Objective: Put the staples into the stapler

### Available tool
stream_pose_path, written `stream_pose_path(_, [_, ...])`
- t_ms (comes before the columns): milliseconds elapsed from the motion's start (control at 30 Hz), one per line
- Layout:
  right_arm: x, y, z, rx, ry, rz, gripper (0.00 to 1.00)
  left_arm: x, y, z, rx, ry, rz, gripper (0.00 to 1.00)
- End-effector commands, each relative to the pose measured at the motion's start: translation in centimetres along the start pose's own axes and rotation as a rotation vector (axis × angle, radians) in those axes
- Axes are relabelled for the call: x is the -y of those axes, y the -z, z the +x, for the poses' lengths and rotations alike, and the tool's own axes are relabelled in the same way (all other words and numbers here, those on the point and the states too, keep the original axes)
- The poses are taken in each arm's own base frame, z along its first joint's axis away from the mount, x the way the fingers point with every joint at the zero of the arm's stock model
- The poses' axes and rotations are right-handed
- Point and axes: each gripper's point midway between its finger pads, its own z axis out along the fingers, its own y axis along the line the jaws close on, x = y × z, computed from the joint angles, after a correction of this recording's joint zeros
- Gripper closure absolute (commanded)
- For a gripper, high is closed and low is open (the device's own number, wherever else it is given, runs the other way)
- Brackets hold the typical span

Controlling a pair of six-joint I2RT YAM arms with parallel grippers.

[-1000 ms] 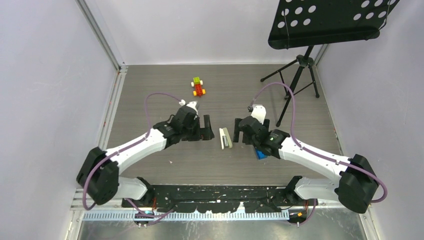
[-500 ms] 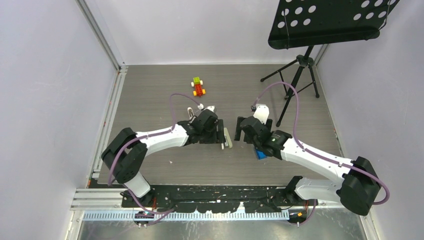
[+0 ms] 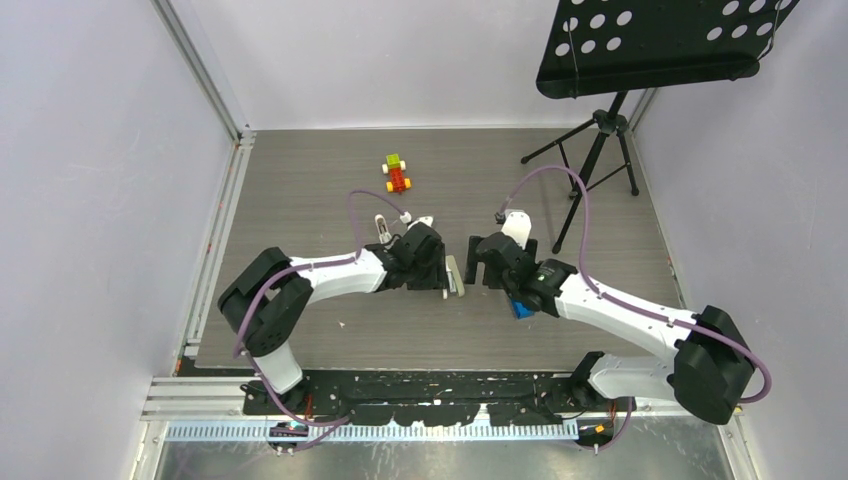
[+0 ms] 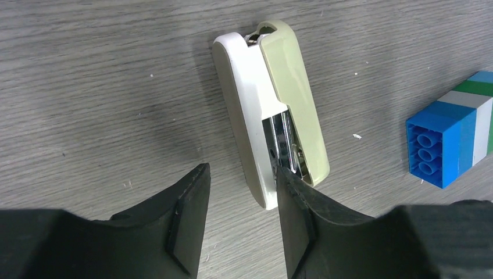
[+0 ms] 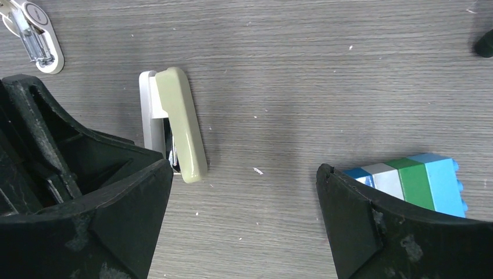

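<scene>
The stapler (image 3: 455, 277), with a grey-beige top and a white body, lies on the wooden table between the two arms. In the left wrist view the stapler (image 4: 273, 110) is cracked open, showing its metal channel. My left gripper (image 4: 241, 212) is at its near end with the jaws partly closed. The right finger (image 4: 296, 215) touches the stapler's side and the left finger (image 4: 189, 221) stands clear of it. My right gripper (image 5: 247, 215) is wide open over bare table, just right of the stapler (image 5: 180, 125). The staples are out of view.
A blue, green and white block (image 3: 521, 309) sits under the right arm, by the right finger (image 5: 413, 180). A small white object with metal parts (image 5: 38, 38) lies behind the left gripper. A toy car (image 3: 397, 174) is further back. A music stand (image 3: 600, 150) is at back right.
My left arm has swung right up to the stapler and its jaws have narrowed from wide open. The right arm has barely moved and stays wide open.
</scene>
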Motion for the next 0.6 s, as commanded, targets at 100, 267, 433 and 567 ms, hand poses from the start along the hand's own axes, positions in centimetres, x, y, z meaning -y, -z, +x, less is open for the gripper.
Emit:
stream_pose_path(100, [-1.9, -0.8, 0.1, -0.005, -0.007, -0.076, 0.02, 0.8, -0.7, -0.7, 0.045, 0.020, 0.035, 0.59])
stream_pose_path(267, [-2.5, -1.0, 0.8, -0.026, -0.014, -0.106, 0.02, 0.2, -0.5, -0.3, 0.057, 0.028, 0.034, 0.72])
stream_pose_path(433, [-3.1, -1.1, 1.0, -0.034, -0.024, -0.140, 0.02, 0.0, -0.2, -0.2, 0.072, 0.034, 0.046, 0.87])
stream_pose_path(567, [-3.4, -1.0, 1.1, -0.035, -0.037, -0.165, 0.02, 0.0, 0.2, -0.4, 0.086, 0.038, 0.058, 1.00])
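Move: The white-and-cream stapler lies almost under the left fingers, its middle about 3 cm ahead, 2 cm right and 1 cm below, with its near white end by the fingertips. The small open white stapler is some 12 cm ahead and 11 cm left of that hand. From the right hand, the white-and-cream stapler is roughly 8 cm left, 3 cm ahead and 8 cm lower, and the coloured bricks are 9 cm right, 2 cm back. Hardly shifting, at most 1 cm to the right, the left hand rolls about 5 degrees and shuts its half-open fingers, pinching the near end of the stapler's white half. Meanwhile the right hand, wide open, travels about 2.5 cm left and 2 cm down towards the cream side, still not touching it. ##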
